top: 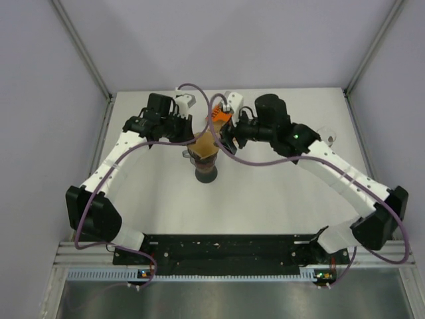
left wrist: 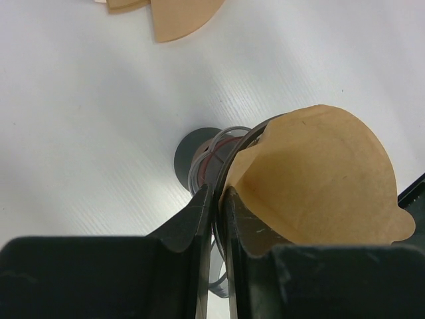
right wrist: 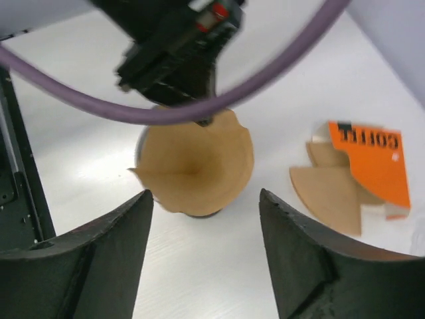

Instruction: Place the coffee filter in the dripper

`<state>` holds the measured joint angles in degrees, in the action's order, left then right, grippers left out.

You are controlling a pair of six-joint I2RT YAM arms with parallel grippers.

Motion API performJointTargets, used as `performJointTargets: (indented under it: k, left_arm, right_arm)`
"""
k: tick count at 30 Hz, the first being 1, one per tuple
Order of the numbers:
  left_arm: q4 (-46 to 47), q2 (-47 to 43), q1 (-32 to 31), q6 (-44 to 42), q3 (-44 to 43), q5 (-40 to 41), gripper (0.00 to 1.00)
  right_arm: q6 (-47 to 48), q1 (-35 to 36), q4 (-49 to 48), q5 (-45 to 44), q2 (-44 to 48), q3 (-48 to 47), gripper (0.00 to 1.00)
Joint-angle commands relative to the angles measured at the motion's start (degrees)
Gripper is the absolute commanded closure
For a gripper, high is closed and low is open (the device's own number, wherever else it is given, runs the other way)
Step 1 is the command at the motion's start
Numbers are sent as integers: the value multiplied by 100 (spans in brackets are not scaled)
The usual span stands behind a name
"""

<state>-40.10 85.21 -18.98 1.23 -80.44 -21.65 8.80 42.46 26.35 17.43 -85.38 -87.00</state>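
The brown paper coffee filter [right wrist: 196, 166] sits opened as a cone in the dripper [top: 205, 170], mid-table. In the left wrist view the filter [left wrist: 319, 176] rises above the dripper's dark base [left wrist: 189, 156]. My left gripper [left wrist: 218, 191] is shut on the dripper's dark rim together with the filter's edge; in the top view it [top: 191, 136] is at the dripper's left. My right gripper [right wrist: 206, 194] is open and empty, just short of the filter; in the top view it [top: 224, 139] is at the dripper's right.
An orange filter box [right wrist: 368, 163] lies behind the dripper with loose spare filters [right wrist: 325, 193] spilling from it; they also show in the left wrist view [left wrist: 182, 16]. A purple cable [right wrist: 199, 109] crosses the right wrist view. Grey walls enclose the table.
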Motion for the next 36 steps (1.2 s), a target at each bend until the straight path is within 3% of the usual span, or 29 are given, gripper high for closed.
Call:
performJointTargets:
  k: [1,4,8,21,36]
  left_arm:
    - [160,-171,17,-44,20,38,83]
    - [160,-171,17,-62,20,56,83]
    - [160,-163,18,-53,29,29,83]
    - [160,-163,17,-71,29,56,83]
    - [151,-101,17,-71,2,29,83]
  right_arm:
    - [1605,17,-1472,1497,978,1191,40]
    - [2431,26,-1870,2525,1287,1799,40]
    - [2881,52,-1713,2748,1034,1731,40]
    - [4270,561,124,1765,-549,254,39]
    - [4684,966,828,595,-1138,-133,66]
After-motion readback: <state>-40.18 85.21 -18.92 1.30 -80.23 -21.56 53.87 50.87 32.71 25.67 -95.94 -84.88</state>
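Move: The filter, already seated in the dripper, has its middle about level with the right hand, 8 cm to its left and some 11 cm below; the dripper is 3 cm lower still, its near rim roughly 4 cm back, 5 cm left and 10 cm below the hand. The orange coffee bag lies about 22 cm ahead, 0 cm sideways, nearly 30 cm down. From the left hand, which keeps pinching the left rim, the filter is 5 cm right, 1 cm back and 1 cm below. Right hand swings back about 7 cm, turning counter-clockwise, then down and left, half-closing astride the dripper's near rim. ##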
